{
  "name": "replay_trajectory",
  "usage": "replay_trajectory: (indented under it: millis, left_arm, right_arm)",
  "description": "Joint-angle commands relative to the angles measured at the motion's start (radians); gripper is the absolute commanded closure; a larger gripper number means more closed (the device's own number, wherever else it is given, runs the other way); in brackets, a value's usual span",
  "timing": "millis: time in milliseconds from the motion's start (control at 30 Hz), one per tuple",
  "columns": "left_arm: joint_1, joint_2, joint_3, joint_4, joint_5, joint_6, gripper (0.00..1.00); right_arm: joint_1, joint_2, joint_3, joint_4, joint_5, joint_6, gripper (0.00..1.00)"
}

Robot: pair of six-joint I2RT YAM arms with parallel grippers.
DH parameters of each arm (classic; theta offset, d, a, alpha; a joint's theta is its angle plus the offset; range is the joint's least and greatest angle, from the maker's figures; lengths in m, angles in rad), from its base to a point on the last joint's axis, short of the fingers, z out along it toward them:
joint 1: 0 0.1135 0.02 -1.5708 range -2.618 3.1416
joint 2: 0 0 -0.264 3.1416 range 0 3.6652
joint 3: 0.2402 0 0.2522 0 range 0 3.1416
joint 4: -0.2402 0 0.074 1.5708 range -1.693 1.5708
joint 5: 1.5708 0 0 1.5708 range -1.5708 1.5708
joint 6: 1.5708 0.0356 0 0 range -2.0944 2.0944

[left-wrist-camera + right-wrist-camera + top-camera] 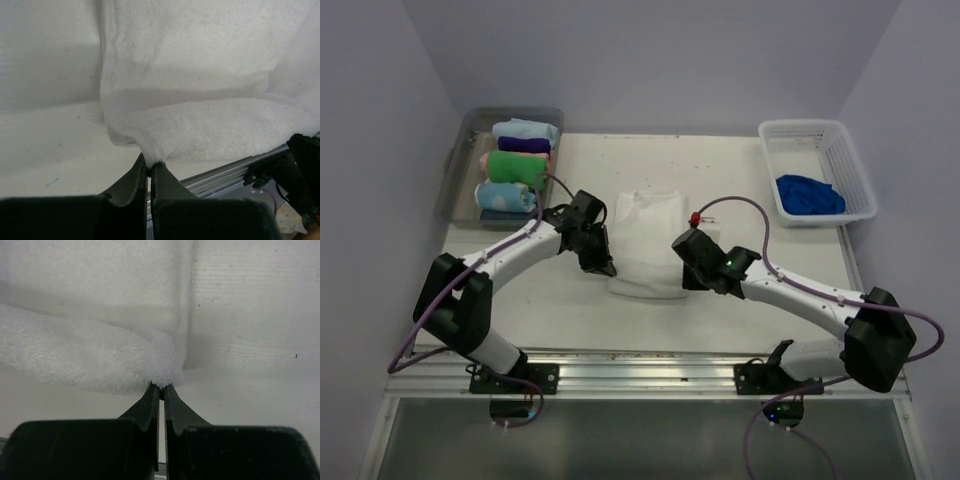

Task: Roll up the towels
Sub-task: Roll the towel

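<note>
The white towel (647, 240) lies folded in the middle of the table, its near edge turned up into a fold. My left gripper (607, 270) is shut on the towel's near left corner; the left wrist view has the white towel (210, 100) pinched at the tips of my left gripper (149, 165). My right gripper (684, 280) is shut on the near right corner, and the right wrist view shows the white towel (90, 335) nipped by my right gripper (161, 386). The royal blue towel (809, 194) lies crumpled in the white basket (853, 160) at the back right.
A clear bin (460, 160) at the back left holds several rolled towels, among them a green one (510, 165) and a pale blue dotted one (503, 196). A metal rail (640, 370) runs along the table's near edge.
</note>
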Motion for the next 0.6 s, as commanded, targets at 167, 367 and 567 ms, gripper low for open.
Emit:
replay_trajectory:
  millis: [167,367,567]
  left_arm:
    - [0.024,0.117,0.061,0.017,-0.088,0.050,0.99]
    - [0.026,0.126,0.122,0.005,-0.152,0.056,0.76]
    - [0.026,-0.023,0.112,-0.013,-0.241,0.021,0.76]
  right_arm:
    - [-0.057,0.134,0.077,0.094,0.022,-0.076,1.00]
    - [-0.078,0.221,0.100,0.120,0.033,-0.077,1.00]
    - [-0.080,0.280,0.115,0.112,0.025,-0.059,1.00]
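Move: The towel lying flat is what I fold onto: its middle is about 6 cm ahead, 8 cm right and 4 cm below my left hand, and about 9 cm ahead, 8 cm left and 5 cm below my right. Each hand already pinches one near corner in the air. The light-blue roll in the grey bin is some 17 cm ahead and 23 cm left of my left hand; the blue towel in the white basket is some 20 cm ahead and 26 cm right of my right. I lay the raised near edge forward over the towel. My left hand sinks about 3 cm while easing forward, opens its fingers partway to let go of its corner, then lifts again, ending some 4 cm farther forward. My right hand keeps its pinch and carries its corner about 4 cm forward and as far down onto the towel. ##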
